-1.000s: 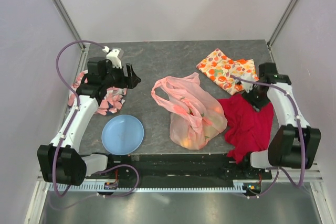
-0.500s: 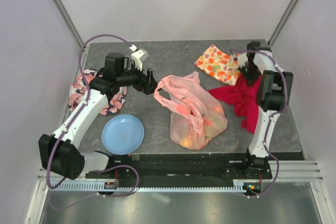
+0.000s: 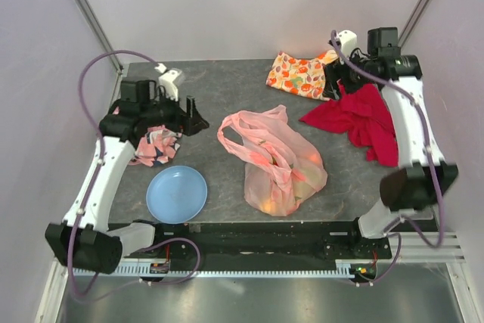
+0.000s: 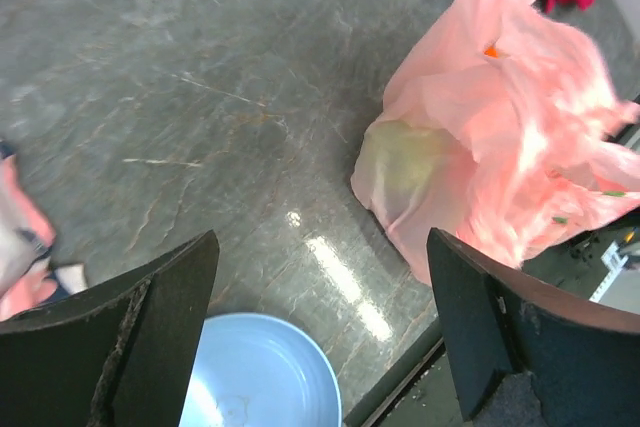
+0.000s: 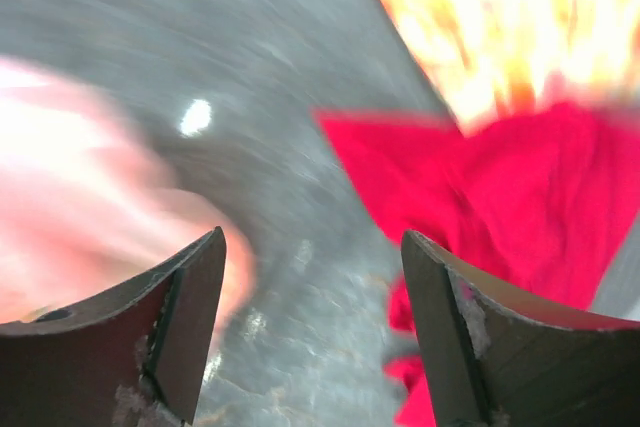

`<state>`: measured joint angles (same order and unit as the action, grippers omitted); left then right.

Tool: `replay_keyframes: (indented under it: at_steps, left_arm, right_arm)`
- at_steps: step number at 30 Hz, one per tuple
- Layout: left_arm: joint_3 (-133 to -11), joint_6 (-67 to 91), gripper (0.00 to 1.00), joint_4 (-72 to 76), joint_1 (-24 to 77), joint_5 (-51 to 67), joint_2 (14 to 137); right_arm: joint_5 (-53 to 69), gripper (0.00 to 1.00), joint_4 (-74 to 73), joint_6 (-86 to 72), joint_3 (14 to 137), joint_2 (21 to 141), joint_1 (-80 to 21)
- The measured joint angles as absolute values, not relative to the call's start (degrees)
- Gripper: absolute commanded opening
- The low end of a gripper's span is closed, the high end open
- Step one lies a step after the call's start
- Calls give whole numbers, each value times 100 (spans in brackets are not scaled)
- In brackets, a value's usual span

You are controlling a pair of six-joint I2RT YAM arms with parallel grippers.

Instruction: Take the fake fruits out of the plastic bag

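Note:
The pink plastic bag (image 3: 274,158) lies crumpled in the middle of the table, with fake fruits showing dimly through it: an orange one (image 3: 265,203) near its front and a greenish one (image 4: 408,162). My left gripper (image 3: 193,116) hovers open to the left of the bag (image 4: 500,137), above the table, with nothing between its fingers (image 4: 160,327). My right gripper (image 3: 337,85) is raised at the back right over the cloths. It is open and empty. Its view is blurred, with the bag (image 5: 70,187) at the left.
A blue plate (image 3: 176,193) sits front left, also under my left gripper (image 4: 262,379). A pink-and-black patterned cloth (image 3: 155,146) lies by the left arm. A red cloth (image 3: 364,119) and an orange fruit-print cloth (image 3: 299,75) lie back right. The table's front edge (image 4: 400,387) is close.
My right arm swung to the back right; the red cloth went from front right to back right and the gripper let go. The left gripper drew back from the bag.

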<state>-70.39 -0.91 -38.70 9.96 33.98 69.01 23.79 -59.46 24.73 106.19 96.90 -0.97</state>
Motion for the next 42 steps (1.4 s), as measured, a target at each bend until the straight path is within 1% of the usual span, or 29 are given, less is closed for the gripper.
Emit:
replay_keyframes:
  at_steps: [3, 6, 9, 11, 14, 17, 20, 22, 23, 24, 25, 26, 27, 28, 29, 31, 32, 34, 38, 42]
  left_arm:
    - [-7035, -91, 94, -4029, 797, 3793, 6370]
    - [-7032, -91, 93, -4064, 1050, 4309, 6003]
    - [-6938, -91, 93, -4021, 1332, 4517, 5961]
    - [-6805, -69, 92, -3990, 1437, 4508, 6042]
    - [-6591, 47, 91, -3824, 1500, 4362, 6289]
    - [-6449, 263, 89, -3492, 1525, 4185, 6541]
    - [-6410, 532, 80, -3105, 1525, 4108, 6788]
    - [-6407, 703, 63, -2888, 1527, 4086, 6904]
    - [-6407, 786, 53, -2797, 1531, 4071, 6949]
    - [-6407, 849, 34, -2716, 1538, 4056, 7000]
    - [-6410, 904, 27, -2646, 1542, 4056, 7070]
    - [-6414, 956, 19, -2591, 1551, 4058, 7148]
    - [-6427, 978, 7, -2545, 1551, 4058, 7242]
    - [-6449, 1007, 2, -2523, 1551, 4058, 7332]
    - [-6521, 1015, 2, -2519, 1551, 4049, 7483]
    - [-6707, 1035, 2, -2521, 1551, 3972, 7745]
    - [-6877, 1039, 2, -2547, 1535, 3894, 7909]
    - [-7365, 1046, 2, -2554, 1490, 3739, 8283]
    - [-8823, 1044, 2, -2567, 1297, 3286, 9220]
    - [-10366, 1024, 2, -2657, 1144, 2880, 9988]
  right_arm:
    - [2869, 80, -5728, 2707, 10077, 8403, -792]
    - [3267, 80, -5642, 2856, 9824, 7885, -1793]
    - [3382, 80, -5572, 2908, 9817, 8125, -2449]
    - [3334, 80, -5481, 2934, 9819, 8527, -2770]
    - [3146, 80, -5398, 2969, 9819, 9118, -3183]
    - [3011, 81, -5352, 3004, 9819, 9402, -3507]
    - [2904, 81, -5286, 3022, 9819, 9467, -3815]
    - [2759, 78, -5157, 3004, 9819, 9467, -3988]
    - [2663, 72, -5059, 2985, 9819, 9467, -4073]
    - [2578, 65, -4971, 2967, 9819, 9467, -4147]
    - [2510, 56, -4904, 2954, 9819, 9467, -4195]
    - [2421, 41, -4786, 2897, 9819, 9467, -4230]
    - [2316, 35, -4683, 2845, 9819, 9467, -4235]
    - [2198, 31, -4604, 2845, 9817, 9467, -4233]
    - [2049, 23, -4515, 2768, 9817, 9467, -4224]
    - [1732, 13, -4329, 2685, 9839, 9485, -4202]
    - [1608, 0, -4230, 2657, 9865, 9513, -4160]
    - [1382, 0, -4005, 2606, 10009, 9649, -4066]
    - [1024, 0, -3382, 2532, 10619, 10193, -3712]
    - [639, 0, -2698, 2486, 11928, 11231, -3282]
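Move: The plastic bag's near handle stands up about 6 cm to the right of my left hand, level with it fore and aft and 2 cm lower. The fruit-filled body is some 25 cm right and 12 cm back, the blue plate 7 cm left and 15 cm back. From my right hand, the bag's far handle is roughly 26 cm left, 11 cm back, and 1 cm lower; the orange-print cloth lies 15 cm ahead and 4 cm left, the red cloth 16 cm right and 3 cm back. I sweep my open right hand about 26 cm left and some 12 back to the far handle, turning it roughly 45 degrees counter-clockwise, while my left backs up and over, then comes forward, down and right to the near handle. Both hands pinch shut on the thin plastic, then carry it forward together nearly 20 cm and up, the right's fingers tipping up. ##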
